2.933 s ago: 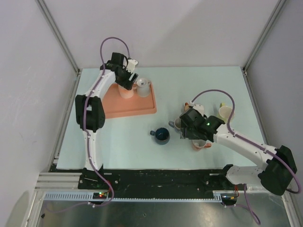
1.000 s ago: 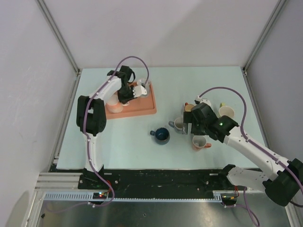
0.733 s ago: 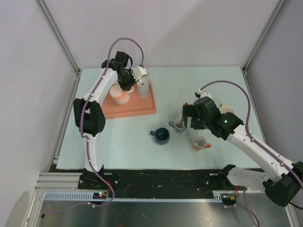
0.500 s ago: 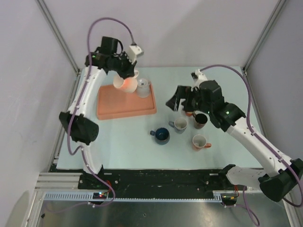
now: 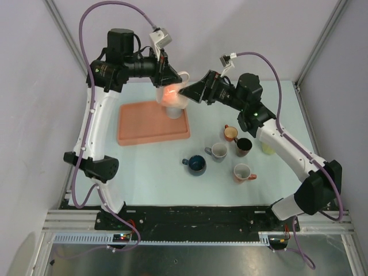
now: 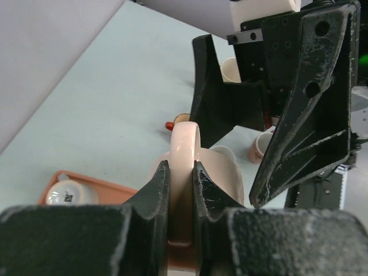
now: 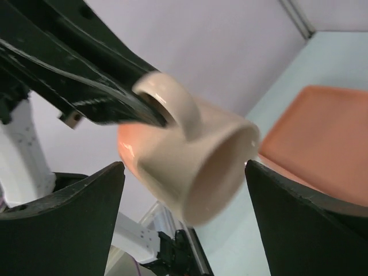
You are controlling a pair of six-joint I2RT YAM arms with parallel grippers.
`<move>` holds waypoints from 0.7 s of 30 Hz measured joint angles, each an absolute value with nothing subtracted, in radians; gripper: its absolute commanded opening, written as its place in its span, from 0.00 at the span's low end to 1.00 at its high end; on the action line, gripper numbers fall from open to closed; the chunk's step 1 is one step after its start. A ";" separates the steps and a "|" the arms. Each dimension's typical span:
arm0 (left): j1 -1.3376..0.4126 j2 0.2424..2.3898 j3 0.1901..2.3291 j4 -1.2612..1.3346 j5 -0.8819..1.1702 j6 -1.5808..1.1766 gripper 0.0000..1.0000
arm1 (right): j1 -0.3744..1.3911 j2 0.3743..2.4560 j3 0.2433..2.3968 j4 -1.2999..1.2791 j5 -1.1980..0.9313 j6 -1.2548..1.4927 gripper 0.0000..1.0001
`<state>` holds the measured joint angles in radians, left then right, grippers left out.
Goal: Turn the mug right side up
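A cream-pink mug (image 5: 170, 94) hangs in the air above the orange tray (image 5: 150, 124), lying on its side. My left gripper (image 5: 174, 77) is shut on its handle (image 6: 185, 150), which stands between the fingers in the left wrist view. My right gripper (image 5: 187, 92) is open. Its two black fingers (image 6: 305, 109) stand either side of the mug without touching it. In the right wrist view the mug (image 7: 192, 172) shows its open mouth towards the camera, between my right fingers (image 7: 63, 224).
A pale upside-down cup (image 5: 173, 110) stands on the tray; it also shows in the left wrist view (image 6: 63, 192). On the table stand a dark blue mug (image 5: 197, 164), a grey mug (image 5: 217, 152), an orange mug (image 5: 230, 133), a dark brown mug (image 5: 243, 146) and a pink mug (image 5: 242, 172).
My left arm has lifted the cream-pink mug off the tray and high into the air. My right arm has left the group of mugs and risen to the lifted mug, jaws open.
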<state>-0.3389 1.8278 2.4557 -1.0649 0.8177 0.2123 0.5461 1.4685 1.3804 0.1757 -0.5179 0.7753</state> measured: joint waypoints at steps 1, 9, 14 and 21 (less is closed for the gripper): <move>-0.344 1.830 2.456 -1.066 0.825 0.204 0.00 | 0.550 1.477 1.388 0.200 -0.528 0.789 0.81; -0.343 1.833 2.471 -1.057 0.836 0.179 0.00 | 0.565 1.567 1.438 0.342 -0.603 0.939 0.08; -0.318 1.833 2.474 -1.033 0.821 0.179 0.84 | 0.554 1.586 1.467 0.358 -0.620 1.008 0.00; -0.310 1.833 2.468 -0.989 0.696 0.136 1.00 | 0.700 1.576 1.528 -0.106 -0.451 0.604 0.00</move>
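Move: The pink-white mug hangs in the left hand by its handle, its body about 5 cm below, 3 cm back and 2 cm right of that hand. From the open right hand, its middle is some 5 cm to the left, 1 cm back and 1 cm lower. From the right hand, all some 36 cm down, the orange tray's middle lies about 11 cm ahead and 18 left, the blue mug 10 back and straight below sideways, and the grey mug 5 back and 9 right. Leftward and up by roughly 3 cm each, the right hand reaches to the mug in the air and pinches its wall at the rim near the handle, while the left hand holds the handle almost still. Then the left fingers open wide and back off about 3 cm, mostly forward; the right hand sinks some 7 cm, drifting left and back, its fingertips tipping down by 20-odd degrees. ##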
